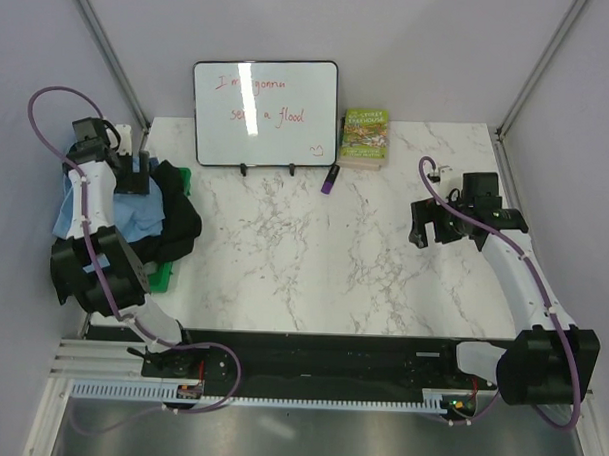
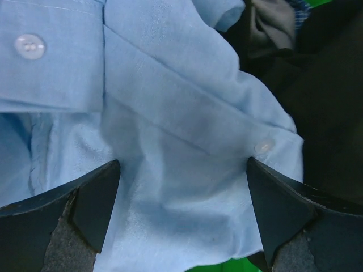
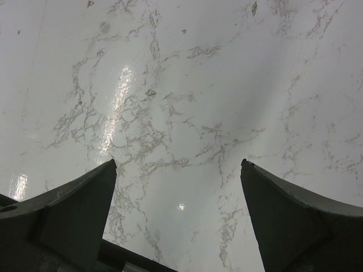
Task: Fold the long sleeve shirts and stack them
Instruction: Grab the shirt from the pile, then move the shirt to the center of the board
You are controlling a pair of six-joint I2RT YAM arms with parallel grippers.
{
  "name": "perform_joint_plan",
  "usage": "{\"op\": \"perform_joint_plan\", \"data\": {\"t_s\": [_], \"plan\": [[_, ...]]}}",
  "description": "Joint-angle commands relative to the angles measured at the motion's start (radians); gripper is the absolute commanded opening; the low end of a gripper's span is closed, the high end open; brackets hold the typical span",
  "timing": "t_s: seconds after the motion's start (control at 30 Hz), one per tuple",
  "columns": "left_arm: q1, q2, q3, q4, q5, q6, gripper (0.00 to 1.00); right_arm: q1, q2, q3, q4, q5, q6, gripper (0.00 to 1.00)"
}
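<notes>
A light blue buttoned shirt (image 1: 135, 214) and a black shirt (image 1: 177, 219) lie crumpled together in a pile at the table's left edge. My left gripper (image 1: 136, 172) hangs over the pile, open, its jaws wide apart on either side of a bunch of blue cloth (image 2: 181, 164); the black shirt (image 2: 329, 102) shows at the right of that view. My right gripper (image 1: 423, 224) is open and empty above bare marble (image 3: 181, 113) on the right side of the table.
A green bin (image 1: 161, 273) sits under the pile. A whiteboard (image 1: 265, 112) stands at the back, with a green-covered book (image 1: 365, 136) and a small purple marker (image 1: 329, 179) beside it. The marble table (image 1: 313, 258) lies between the arms.
</notes>
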Motion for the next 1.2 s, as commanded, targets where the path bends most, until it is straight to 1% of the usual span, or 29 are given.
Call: {"op": "perform_joint_plan", "data": {"t_s": [0.0,0.07,0.13,0.17,0.2,0.27,0.3,0.37,0.43,0.47,0.5,0.53,0.57,0.6,0.63,0.67,0.7,0.73,0.77,0.8,0.83,0.87,0.9,0.93,0.97,1.0,1.07,1.1,1.17], "plan": [[0.013,0.052,0.018,0.043,-0.055,0.051,0.99,-0.001,0.001,0.048,-0.005,-0.020,-0.016,0.98],[0.025,0.061,0.011,0.043,-0.039,0.055,0.99,-0.001,0.001,0.050,-0.004,-0.017,-0.016,0.98],[0.044,0.044,0.014,0.029,0.001,0.060,0.73,-0.001,0.001,0.053,-0.007,-0.015,-0.017,0.98],[0.050,0.029,0.020,0.022,0.003,0.052,0.57,-0.001,-0.001,0.053,-0.012,-0.012,-0.019,0.98],[0.056,0.012,0.028,0.014,0.039,0.040,0.30,-0.002,0.001,0.056,-0.013,-0.014,-0.020,0.98],[0.061,-0.063,0.042,-0.011,0.105,0.040,0.02,-0.001,-0.004,0.057,-0.016,-0.017,-0.020,0.98],[0.062,-0.084,0.069,-0.024,0.134,0.043,0.02,-0.002,-0.002,0.057,-0.016,-0.018,-0.020,0.98],[0.056,-0.147,0.121,-0.095,0.237,0.051,0.02,-0.001,-0.004,0.060,-0.015,-0.020,-0.016,0.98],[0.030,-0.192,0.216,-0.162,0.346,0.086,0.02,-0.005,0.001,0.068,-0.015,-0.015,0.001,0.98],[0.003,-0.241,0.244,-0.166,0.345,0.090,0.02,-0.018,0.004,0.073,-0.016,-0.020,0.003,0.98],[-0.084,-0.264,0.288,-0.170,0.334,0.106,0.02,-0.018,0.007,0.074,-0.016,-0.040,0.006,0.98],[-0.140,-0.284,0.312,-0.173,0.295,0.115,0.02,-0.056,0.018,0.080,-0.016,-0.055,0.012,0.98],[-0.199,-0.304,0.357,-0.173,0.275,0.126,0.02,-0.068,0.024,0.082,-0.018,-0.076,0.013,0.98],[-0.331,-0.327,0.385,-0.173,0.253,0.126,0.02,-0.080,0.028,0.083,-0.018,-0.096,0.016,0.98],[-0.393,-0.330,0.417,-0.175,0.218,0.118,0.02,-0.093,0.038,0.086,-0.018,-0.131,0.018,0.98],[-0.460,-0.327,0.498,-0.178,0.213,0.094,0.02,-0.116,0.042,0.086,-0.019,-0.147,0.021,0.98],[-0.558,-0.303,0.548,-0.181,0.216,0.075,0.02,-0.127,0.048,0.089,-0.019,-0.156,0.023,0.98],[-0.602,-0.286,0.601,-0.181,0.225,0.052,0.02,-0.146,0.056,0.093,-0.024,-0.173,0.024,0.98],[-0.638,-0.264,0.723,-0.181,0.236,0.010,0.02,-0.154,0.059,0.094,-0.024,-0.178,0.024,0.98],[-0.713,-0.203,0.791,-0.180,0.259,-0.009,0.02,-0.160,0.061,0.097,-0.024,-0.184,0.027,0.98],[-0.755,-0.175,0.859,-0.176,0.259,-0.027,0.02,-0.177,0.064,0.097,-0.025,-0.195,0.027,0.98],[-0.792,-0.143,0.986,-0.152,0.265,-0.066,0.02,-0.182,0.064,0.097,-0.027,-0.199,0.027,0.98],[-0.859,-0.120,1.034,-0.129,0.286,-0.083,0.02,-0.186,0.064,0.096,-0.027,-0.202,0.027,0.98],[-0.895,-0.094,1.065,-0.092,0.284,-0.101,0.02,-0.197,0.062,0.097,-0.027,-0.202,0.027,0.98],[-0.930,-0.097,1.067,-0.034,0.284,-0.121,0.02,-0.203,0.061,0.096,-0.027,-0.205,0.027,0.98],[-0.994,-0.103,1.055,0.080,0.270,-0.124,0.02,-0.208,0.059,0.094,-0.029,-0.207,0.027,0.98],[-1.056,-0.114,1.031,0.219,0.229,-0.115,0.02,-0.222,0.058,0.093,-0.027,-0.212,0.027,0.98],[-1.099,-0.108,1.034,0.332,0.203,-0.118,0.02,-0.225,0.056,0.091,-0.027,-0.216,0.027,0.98],[-1.131,-0.085,1.041,0.414,0.189,-0.126,0.02,-0.232,0.056,0.090,-0.027,-0.221,0.024,0.98]]}}
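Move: The blue shirt lies spread under the left gripper: the fold between the open fingers is about 3 cm below and 1 cm left, while the shirt's middle is some 8 cm left, 6 cm back and 4 cm below. The dark cloth shows about 13 cm right and 12 cm back. The green tray's near corner is roughly 9 cm right and 30 cm back. From the right gripper, the shirt's middle is about 102 cm left and 6 cm ahead. Sink the left gripper about 2.5 cm into the blue shirt and close the fingers on the fold, then pull the shirt nearly 50 cm up and some 40 cm right, off the pile and over the open table, drawing back towards the end. Swing the fingertips upward and clockwise on the way, grip kept shut. Ease the open, empty right gripper slightly right. ##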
